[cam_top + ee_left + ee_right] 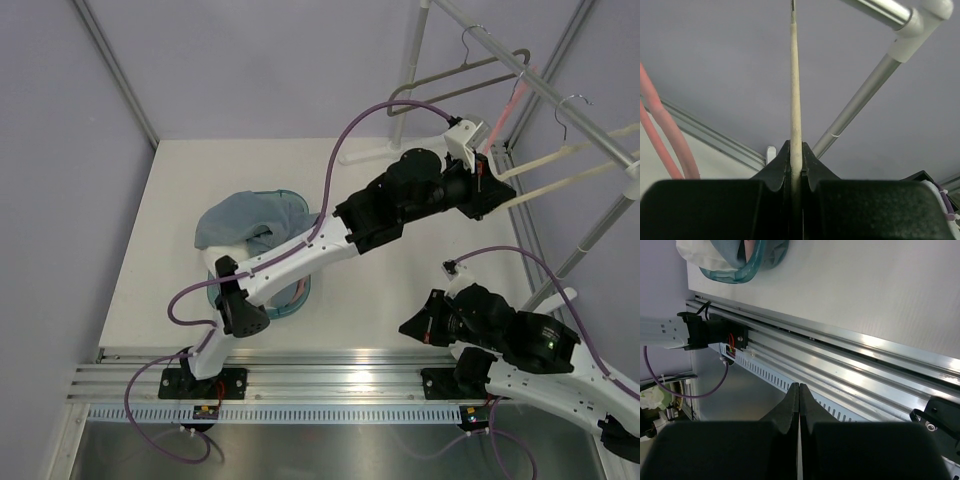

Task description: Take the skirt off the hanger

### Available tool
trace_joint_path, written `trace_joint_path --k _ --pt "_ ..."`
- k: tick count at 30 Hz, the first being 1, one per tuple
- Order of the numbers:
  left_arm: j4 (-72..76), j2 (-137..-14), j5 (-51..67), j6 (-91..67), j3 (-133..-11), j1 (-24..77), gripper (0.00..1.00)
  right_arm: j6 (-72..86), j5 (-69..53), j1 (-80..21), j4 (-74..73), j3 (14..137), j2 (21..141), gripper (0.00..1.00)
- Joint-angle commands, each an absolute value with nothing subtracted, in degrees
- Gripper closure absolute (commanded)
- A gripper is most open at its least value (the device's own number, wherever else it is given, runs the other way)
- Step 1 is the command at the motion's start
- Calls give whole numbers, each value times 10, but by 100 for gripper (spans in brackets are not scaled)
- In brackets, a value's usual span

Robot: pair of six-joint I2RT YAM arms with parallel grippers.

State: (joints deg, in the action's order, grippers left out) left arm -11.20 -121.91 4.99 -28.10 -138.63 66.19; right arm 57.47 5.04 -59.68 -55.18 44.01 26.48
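The blue-grey skirt (250, 220) lies bunched in a teal-rimmed basket (290, 305) left of centre, off any hanger; it also shows in the right wrist view (735, 252). My left gripper (505, 190) reaches to the rack at the right and is shut on the bar of a bare cream hanger (570, 185). In the left wrist view the cream bar (795, 90) runs straight up from between the closed left gripper (796, 150). My right gripper (408, 325) is shut and empty, low by the front rail (799, 390).
A clothes rack rail (540, 85) crosses the upper right, carrying a grey hanger (450, 80) and a pink hanger (510, 105). A rack pole (860, 100) stands close to the left gripper. The metal front rail (850, 360) lies under the right gripper.
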Motion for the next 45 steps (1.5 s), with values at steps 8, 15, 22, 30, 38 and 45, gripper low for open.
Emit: trace_joint_path --k 8,15,22,30,38,45 --pt "-40 -1241 70 -317 -1421 662 100 591 65 -598 -551 438 240 100" --pt "-64 -1208 69 -286 -1392 662 30 592 65 -599 -546 431 246 100" --pt "-82 -1125 78 -247 -1332 651 1 589 60 -599 -513 418 268 97" --pt "-116 -966 75 -190 -1217 650 1 573 90 -599 -483 431 317 20" --pt "-139 -671 -11 -173 -904 650 1 526 146 -599 -420 453 390 1" --pt "-241 -434 -155 -261 -616 649 1 496 150 -599 -345 461 460 1"
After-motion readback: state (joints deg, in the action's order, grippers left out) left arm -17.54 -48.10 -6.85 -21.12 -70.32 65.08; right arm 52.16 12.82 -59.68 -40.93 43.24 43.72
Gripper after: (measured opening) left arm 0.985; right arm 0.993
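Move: The left hand, with its fingers shut on one end of the cream hanger, has the spot on the rail for the hook about 8 cm ahead, 12 cm to its right and 12 cm above. The pink hanger hangs roughly 11 cm ahead, hardly to either side, the brown hanger some 18 cm ahead and 6 cm left. The clothes bin lies some 38 cm left, 5 cm back and 42 cm below. From the right hand the rail spot is about 33 cm ahead, 20 cm right and 38 cm up. Down a couple of centimetres and slightly right, the left hand settles the cream hanger's hook onto the rail, opens wide and lets go, then sweeps some 33 cm left towards the bin, a little back, rising at first and dropping again late on. The empty right hand opens wide too and eases about 5 cm forward and nearly as far left, sinking slightly, towards the bin. ##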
